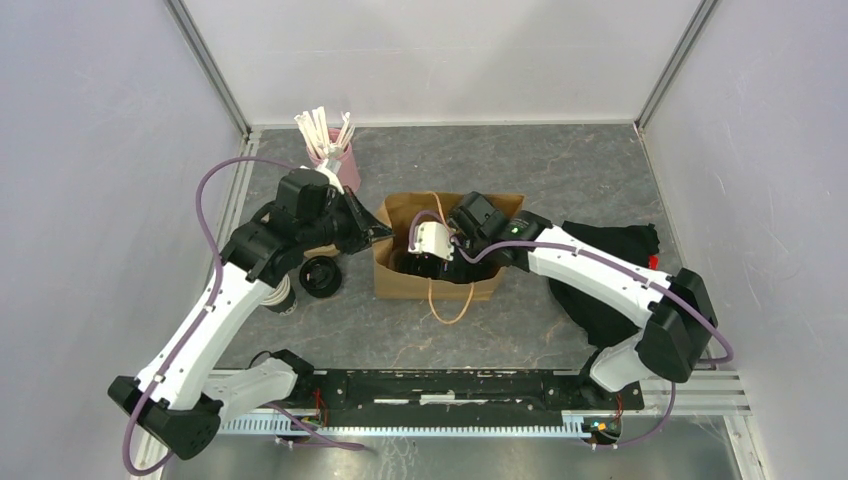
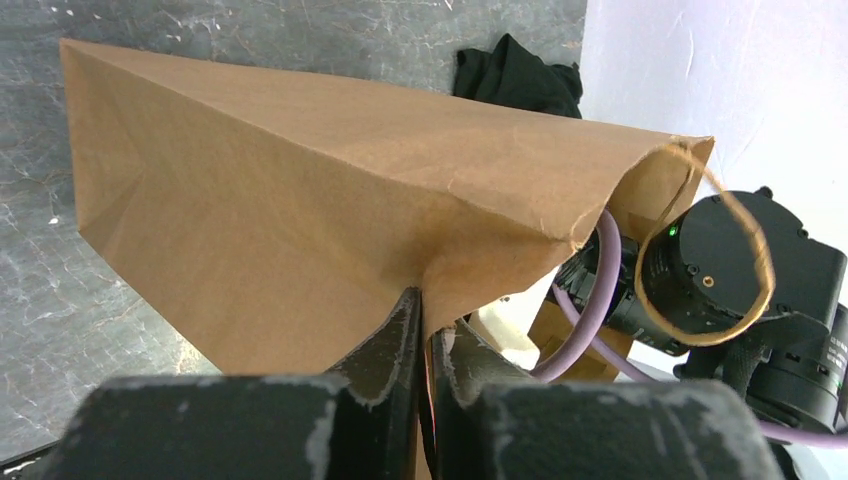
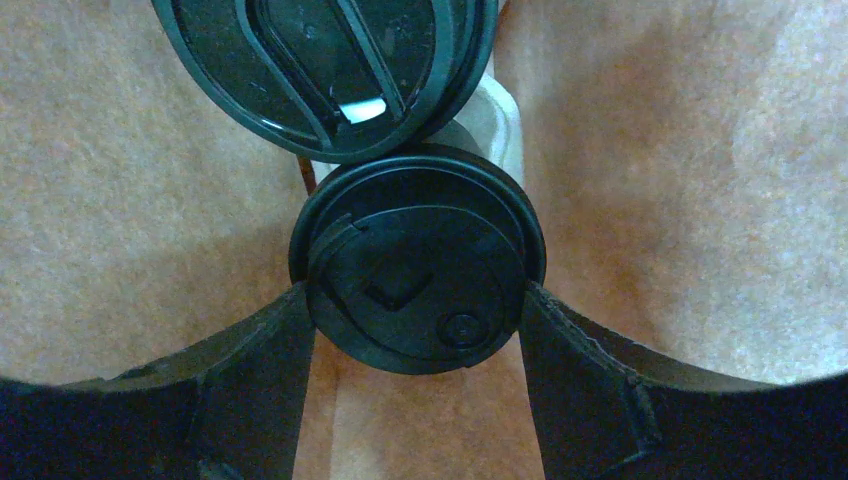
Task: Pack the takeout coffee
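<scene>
A brown paper bag [image 1: 395, 215] stands open in the middle of the table. My left gripper [image 2: 428, 310] is shut on its left rim [image 2: 470, 255], pinching the paper. My right gripper [image 3: 415, 300] reaches down inside the bag, its two fingers [image 3: 270, 350] pressed against the sides of a black-lidded takeout coffee cup [image 3: 415, 270]. A second lidded cup [image 3: 330, 60] stands right behind it in the bag. A stack of black cup [image 1: 320, 275] lids sits on the table left of the bag, below my left gripper [image 1: 378, 235].
A pink cup of white sticks [image 1: 335, 150] stands behind my left arm. A black cloth [image 1: 610, 265] lies right of the bag. One of the bag's paper handle loops [image 1: 450, 305] hangs over its near side. Another cup-like object [image 1: 283, 300] shows partly under my left arm.
</scene>
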`<move>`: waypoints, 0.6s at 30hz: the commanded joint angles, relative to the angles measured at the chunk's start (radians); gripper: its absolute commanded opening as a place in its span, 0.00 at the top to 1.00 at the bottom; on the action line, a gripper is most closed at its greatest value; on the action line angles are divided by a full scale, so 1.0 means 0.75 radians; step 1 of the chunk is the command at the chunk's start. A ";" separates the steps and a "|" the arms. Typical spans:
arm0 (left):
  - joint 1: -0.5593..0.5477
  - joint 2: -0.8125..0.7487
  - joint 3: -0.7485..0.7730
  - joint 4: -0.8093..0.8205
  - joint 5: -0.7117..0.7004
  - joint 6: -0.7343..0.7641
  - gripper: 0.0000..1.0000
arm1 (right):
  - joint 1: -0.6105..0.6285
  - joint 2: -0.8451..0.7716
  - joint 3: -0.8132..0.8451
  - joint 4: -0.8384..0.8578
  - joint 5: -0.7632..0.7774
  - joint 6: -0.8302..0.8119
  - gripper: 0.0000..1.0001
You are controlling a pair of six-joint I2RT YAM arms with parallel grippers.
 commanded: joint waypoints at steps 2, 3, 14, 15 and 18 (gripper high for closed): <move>-0.002 0.047 0.150 -0.028 -0.056 0.017 0.77 | 0.008 0.122 0.000 -0.097 -0.128 0.044 1.00; -0.001 0.048 0.166 -0.046 -0.077 0.045 0.71 | 0.009 0.138 0.003 -0.096 -0.128 0.043 0.99; -0.001 0.000 0.331 -0.257 -0.396 0.282 0.41 | 0.009 0.246 0.019 -0.104 -0.111 0.049 1.00; -0.001 -0.003 0.351 -0.272 -0.416 0.302 0.40 | 0.008 0.242 0.037 -0.110 -0.109 0.052 0.99; -0.002 -0.012 0.408 -0.318 -0.465 0.348 0.38 | 0.008 0.216 0.112 -0.144 -0.109 0.070 0.87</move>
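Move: Pinched between the left fingertips is the left rim of the paper bag, whose middle is about 10 cm to the right, level ahead and some 13 cm below. From that hand the pink straw cup stands roughly 16 cm farther out and 14 cm left, the loose black lid 2 cm back and 17 cm left. The right hand, inside the bag, has the bag's middle about 3 cm to its left and 2 cm back; the already packed coffee cup is some 7 cm left, level ahead. Opening to a bit over half, the left fingers let go of the bag's rim; the hand edges forward, then pulls left and up away from the bag, about 4.5 cm each way, tilting up some 15 degrees. Inside the bag the right hand keeps its grip on the lidded coffee cup, easing left and forward about 2 cm in all and dipping a centimetre before starting to rise slightly. ##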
